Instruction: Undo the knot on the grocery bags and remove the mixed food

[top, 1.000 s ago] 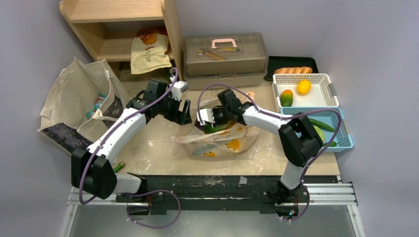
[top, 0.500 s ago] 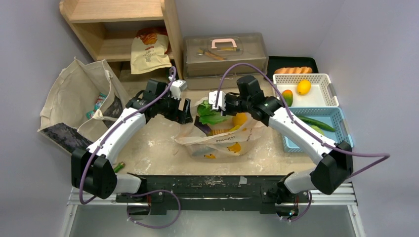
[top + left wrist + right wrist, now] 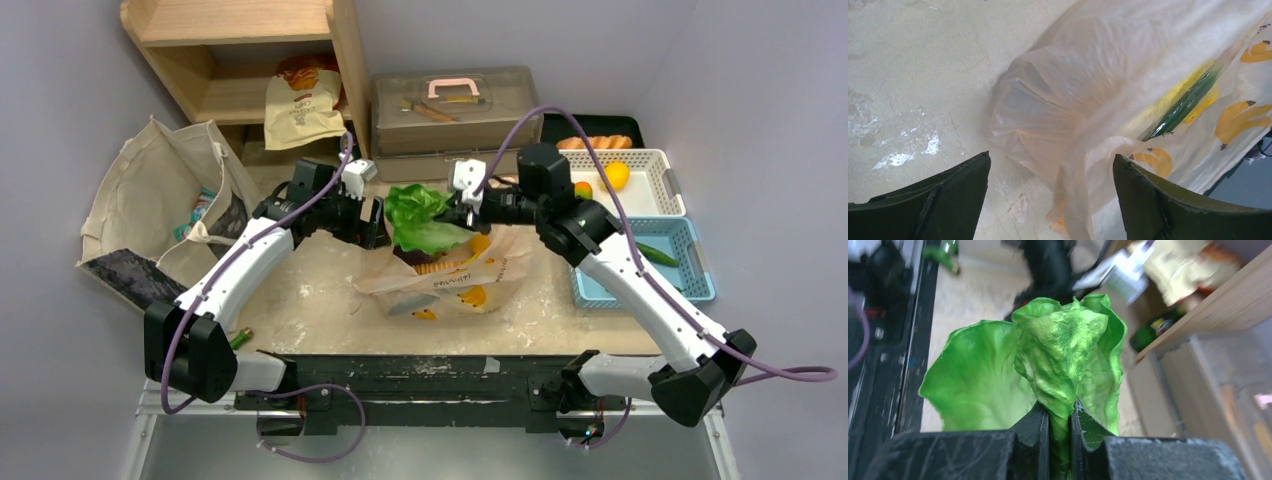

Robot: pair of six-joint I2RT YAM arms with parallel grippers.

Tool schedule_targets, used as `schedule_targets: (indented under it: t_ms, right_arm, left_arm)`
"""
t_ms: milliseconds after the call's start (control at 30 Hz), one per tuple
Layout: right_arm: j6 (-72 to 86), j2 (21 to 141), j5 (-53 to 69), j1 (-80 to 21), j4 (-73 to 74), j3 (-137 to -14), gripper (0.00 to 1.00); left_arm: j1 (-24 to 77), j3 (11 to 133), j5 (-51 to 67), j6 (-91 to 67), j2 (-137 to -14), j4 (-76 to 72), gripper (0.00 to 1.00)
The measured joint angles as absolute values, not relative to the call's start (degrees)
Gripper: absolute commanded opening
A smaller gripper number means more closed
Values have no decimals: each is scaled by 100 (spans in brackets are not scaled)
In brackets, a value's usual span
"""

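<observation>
The pale-orange grocery bag (image 3: 455,285) lies slumped mid-table with its mouth open; no knot shows. My right gripper (image 3: 462,212) hangs above the bag, shut on the stem of a green leafy head (image 3: 418,218), which fills the right wrist view (image 3: 1063,350) with the gripper (image 3: 1060,415) pinched around it. An orange fruit (image 3: 483,243) still sits inside the bag. My left gripper (image 3: 368,222) is open at the bag's left end. In the left wrist view this gripper (image 3: 1050,165) straddles a loose strip of the bag (image 3: 1108,85) without pinching it. A green vegetable (image 3: 1188,102) shows through the plastic.
A white basket (image 3: 612,155) holding fruit and a blue basket (image 3: 640,297) holding green vegetables stand at the right. A canvas tote (image 3: 150,200) lies left, a wooden shelf (image 3: 240,60) and a clear toolbox (image 3: 455,110) stand behind. A small green item (image 3: 240,338) lies near the left arm's base.
My right arm has lifted the leafy head up out of the bag. My left gripper has opened slightly wider and stayed in place.
</observation>
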State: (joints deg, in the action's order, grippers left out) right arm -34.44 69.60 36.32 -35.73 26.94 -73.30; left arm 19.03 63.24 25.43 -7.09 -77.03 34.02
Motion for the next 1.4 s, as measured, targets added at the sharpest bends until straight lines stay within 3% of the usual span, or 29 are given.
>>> schedule_targets:
  t_ms: [400, 500, 667, 1000, 1400]
  right_arm:
    - [-958, 7397, 3376, -3391, 1238, -9491, 0]
    - [-484, 7465, 3297, -2720, 1472, -9996, 0]
    - [137, 7557, 2958, -757, 2154, -10516, 0]
    - [106, 6829, 2950, 1612, 4174, -9561, 0]
    - [-1337, 6580, 2261, 2265, 5575, -7303, 0]
  left_arm:
    - [1903, 6357, 2617, -692, -7703, 3393, 89]
    - [1903, 6357, 2641, -692, -7706, 3391, 89]
    - [1903, 6357, 2681, -694, -7714, 3369, 89]
    - [1903, 6357, 2689, -692, -7714, 3350, 89]
    - [1903, 6355, 2759, -692, -7714, 3347, 90]
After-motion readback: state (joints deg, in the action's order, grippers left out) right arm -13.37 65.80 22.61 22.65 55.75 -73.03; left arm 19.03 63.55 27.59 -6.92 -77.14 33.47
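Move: The lettuce is already pinched in the right hand over the open grocery bag, whose middle lies about 25 cm below this hand and some 4 cm ahead, 1 cm left. Its goal, the blue basket, is roughly 39 cm right, 7 cm ahead and 29 cm down; the cabbage inside lies 37 cm right, 4 cm ahead. The white basket stands 34 cm right, 26 cm ahead. For the left hand, the blue basket is about 57 cm right, level ahead, 14 cm below. The lettuce, kept shut in the right hand's fingers, goes up out over the bag by some 20 cm, then sweeps right in a high arc that bulges forward, and comes steeply down towards the blue basket, ending about 33 cm to the right. Meanwhile the hand swings clockwise, so that fingers that pointed left end up pointing forward and down at roughly 45 degrees. ##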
